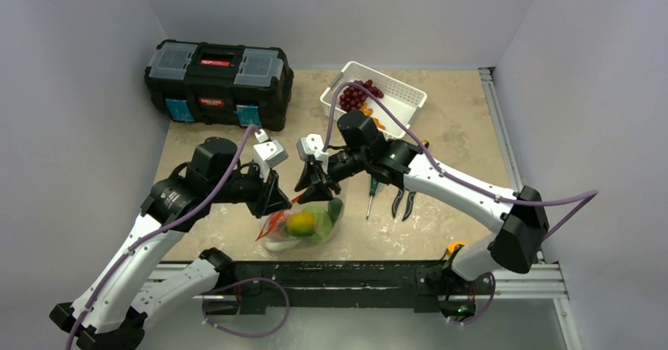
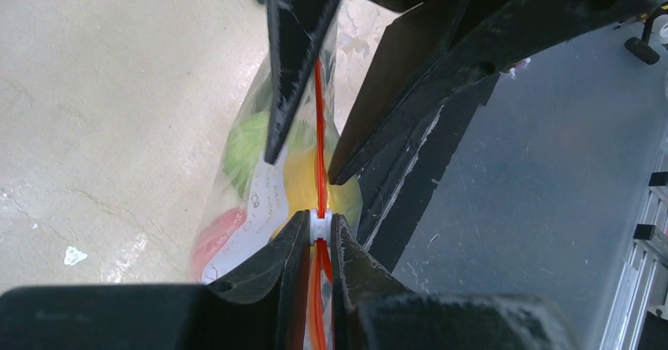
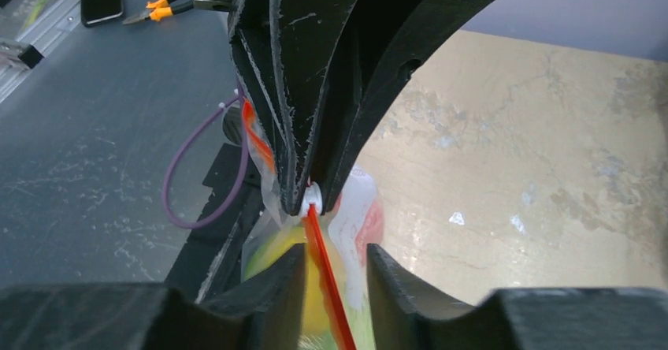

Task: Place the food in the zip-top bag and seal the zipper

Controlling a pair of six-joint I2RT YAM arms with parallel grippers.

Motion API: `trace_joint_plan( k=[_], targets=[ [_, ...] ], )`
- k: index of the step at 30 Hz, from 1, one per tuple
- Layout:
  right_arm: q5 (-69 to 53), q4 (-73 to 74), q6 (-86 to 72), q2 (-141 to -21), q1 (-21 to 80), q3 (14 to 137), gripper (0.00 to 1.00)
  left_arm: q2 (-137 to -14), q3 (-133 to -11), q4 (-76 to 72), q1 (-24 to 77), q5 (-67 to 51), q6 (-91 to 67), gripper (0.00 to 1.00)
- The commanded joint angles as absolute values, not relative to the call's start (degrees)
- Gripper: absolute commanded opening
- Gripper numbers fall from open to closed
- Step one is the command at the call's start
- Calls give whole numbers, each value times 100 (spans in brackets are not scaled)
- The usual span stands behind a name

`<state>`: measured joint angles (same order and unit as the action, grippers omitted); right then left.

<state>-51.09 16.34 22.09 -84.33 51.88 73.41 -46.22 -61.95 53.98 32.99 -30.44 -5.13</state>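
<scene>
The zip-top bag (image 1: 303, 225) hangs just above the table's near edge, holding the food: a yellow citrus (image 1: 300, 224), a light-green cabbage (image 1: 321, 217) and a dark cucumber (image 1: 336, 208). My left gripper (image 2: 319, 228) is shut on the white slider (image 2: 320, 225) of the orange-red zipper (image 2: 319, 129). My right gripper (image 3: 335, 259) faces it from the other side. Its fingers (image 3: 287, 275) straddle the zipper strip (image 3: 323, 263) with a gap on both sides, so it is open. Something pink-red (image 2: 217, 240) shows through the plastic.
A black toolbox (image 1: 218, 82) stands at the back left. A white slotted basket (image 1: 394, 98) with red grapes (image 1: 358, 95) is at the back centre. A screwdriver (image 1: 372, 192) and pliers (image 1: 403, 202) lie right of the bag. The black base rail (image 1: 346, 275) runs along the front.
</scene>
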Motion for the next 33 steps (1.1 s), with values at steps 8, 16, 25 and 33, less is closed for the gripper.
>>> trace_joint_plan(
  k=[8, 16, 25, 33],
  targets=[
    [-4164, 638, 1709, -8168, 5255, 7166, 0, -4589, -6518, 5140, 3276, -2810, -426, 0],
    [-2416, 203, 943, -7932, 5260, 6840, 0, -4455, -6645, 5271, 3271, -2257, -542, 0],
    [198, -930, 904, -7235, 5257, 5893, 0, -4298, -6777, 5657, 3271, -1706, -556, 0],
    [844, -1103, 932, -7088, 5256, 5603, 0, -4088, -6813, 5992, 3276, -1397, -536, 0]
  ],
)
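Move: The zipper strip runs between the right hand's half-open fingers, about 1 cm to the left of its hand point. The white slider, still held in the left fingers, is 4 cm left of the right hand and 2 cm back. The yellow fruit in the bag lies 7 cm back from the right hand and roughly 8 cm below. From the left hand, the strip's loose end hangs some 7 cm back, 7 cm left and 4 cm lower. Closing first, the right fingers pinch the zipper strip just beside the slider, then draw it forward by about 10 cm and 4 cm to the right, away from the left hand, the wrist swinging some 45 degrees clockwise. The left hand keeps its grip on the slider and eases forward, left and slightly up, about 5 cm, turning a little counter-clockwise. ##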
